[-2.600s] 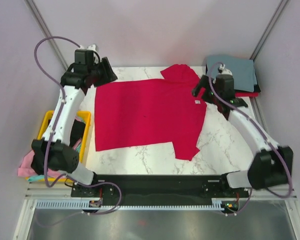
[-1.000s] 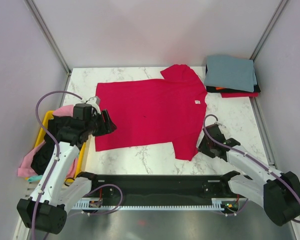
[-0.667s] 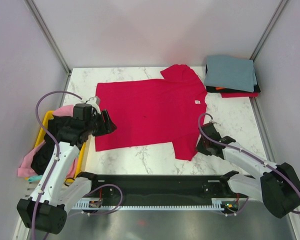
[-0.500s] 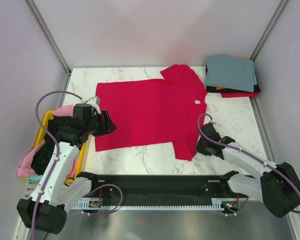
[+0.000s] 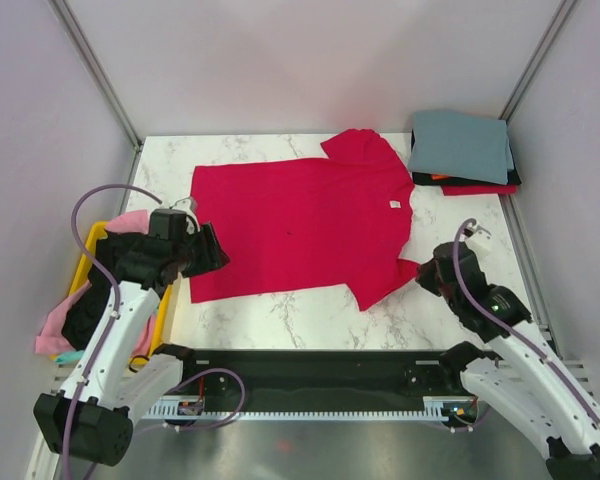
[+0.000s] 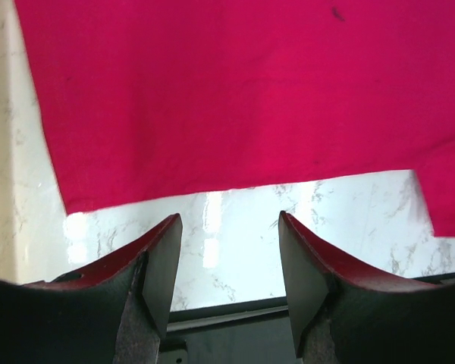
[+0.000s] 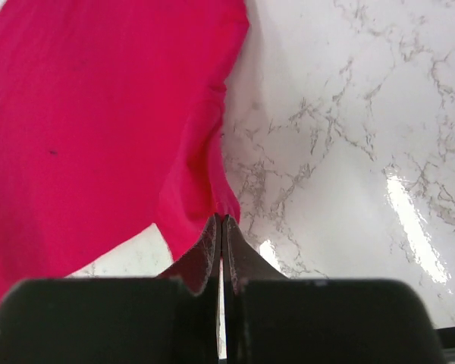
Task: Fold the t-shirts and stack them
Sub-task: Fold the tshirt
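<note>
A crimson-red t-shirt [image 5: 300, 225] lies spread flat on the marble table [image 5: 460, 230], its small white neck tag [image 5: 394, 204] at the right. My right gripper [image 5: 421, 272] is shut on the tip of the near right sleeve; in the right wrist view the fingers [image 7: 222, 221] pinch the red cloth [image 7: 98, 114], which stretches away from them. My left gripper [image 5: 217, 258] hovers open at the shirt's near left hem corner. In the left wrist view the left gripper [image 6: 229, 254] holds nothing, with the red hem [image 6: 235, 98] just beyond it over bare marble [image 6: 227, 220].
A stack of folded t-shirts [image 5: 461, 145], grey-blue on top with black and red beneath, sits at the back right corner. A yellow bin [image 5: 93, 243] left of the table holds pink [image 5: 52, 332] and black shirts. The black base rail [image 5: 310, 368] runs along the near edge.
My right gripper shut on the near right sleeve and drew it up and to the right, so the sleeve now points right. The left arm has come down and toward the near left hem corner.
</note>
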`<state>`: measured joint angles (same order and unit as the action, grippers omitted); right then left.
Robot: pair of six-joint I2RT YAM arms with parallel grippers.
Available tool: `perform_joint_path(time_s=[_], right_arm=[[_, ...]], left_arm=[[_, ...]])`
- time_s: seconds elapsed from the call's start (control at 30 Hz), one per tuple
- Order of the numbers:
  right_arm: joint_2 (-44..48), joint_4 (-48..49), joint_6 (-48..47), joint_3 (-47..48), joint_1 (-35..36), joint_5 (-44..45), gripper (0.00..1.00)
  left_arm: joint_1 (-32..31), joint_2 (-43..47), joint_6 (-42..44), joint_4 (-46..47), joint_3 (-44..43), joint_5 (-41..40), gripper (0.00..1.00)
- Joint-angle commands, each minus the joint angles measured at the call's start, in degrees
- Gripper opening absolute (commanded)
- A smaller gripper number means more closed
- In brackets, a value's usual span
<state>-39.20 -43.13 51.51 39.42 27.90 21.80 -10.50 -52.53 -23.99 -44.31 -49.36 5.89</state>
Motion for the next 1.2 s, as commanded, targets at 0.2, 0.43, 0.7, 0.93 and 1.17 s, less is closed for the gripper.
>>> perform_joint_path(time_s=[0.2,0.43,0.7,0.93,1.17], right_arm=[[7.82,-5.38,0.70,-0.83,0.14,-4.04,0.00],[13.63,-8.11,-0.17,-1.01,0.22,-8.18,0.00],[6.42,1.03,-5.27,-4.79,0.14,-12.40,0.00],[2.99,4.20,-7.82,-5.84,0.14,-13.54,0.00],[1.14,6.13,-8.61,-6.72,0.14,-14.25,0.00]], left_arm=[[-12.26,-6.62,-20.12,-12.20,1.02,-17.47,0.62],[-13.40,-11.01,-28.46,-15.54,1.37,-22.49,0.62],[-7.79,-16.02,-31.39,-8.53,7.79,-26.29,0.63],[5.31,-11.72,-27.96,3.79,16.83,-21.19,0.59],[8.30,-11.18,-26.90,8.10,17.02,-21.80,0.57]])
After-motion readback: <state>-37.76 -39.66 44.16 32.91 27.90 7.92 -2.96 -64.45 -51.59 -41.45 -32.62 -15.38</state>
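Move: The shirt's near left corner lies flat about 8 cm to the left hand's left, 3 cm back and some 15 cm below; the yellow bin stands roughly 22 cm left, 2 cm back. The right hand already pinches the near sleeve's end, its middle about 5 cm left, level and 8 cm lower. From the right hand, that corner is some 41 cm left, 2 cm back, 14 cm down, and the white tag 16 cm ahead, 2 cm left. The shirt's near left corner is what the left hand comes down to: it sinks about 14 cm, first easing back, then swinging left, turning some 40 degrees counter-clockwise and tipping downward, fingers kept open. The right hand keeps its pinch on the sleeve end, rises slightly while drawing back, then lowers it to the left, turning a little counter-clockwise. ##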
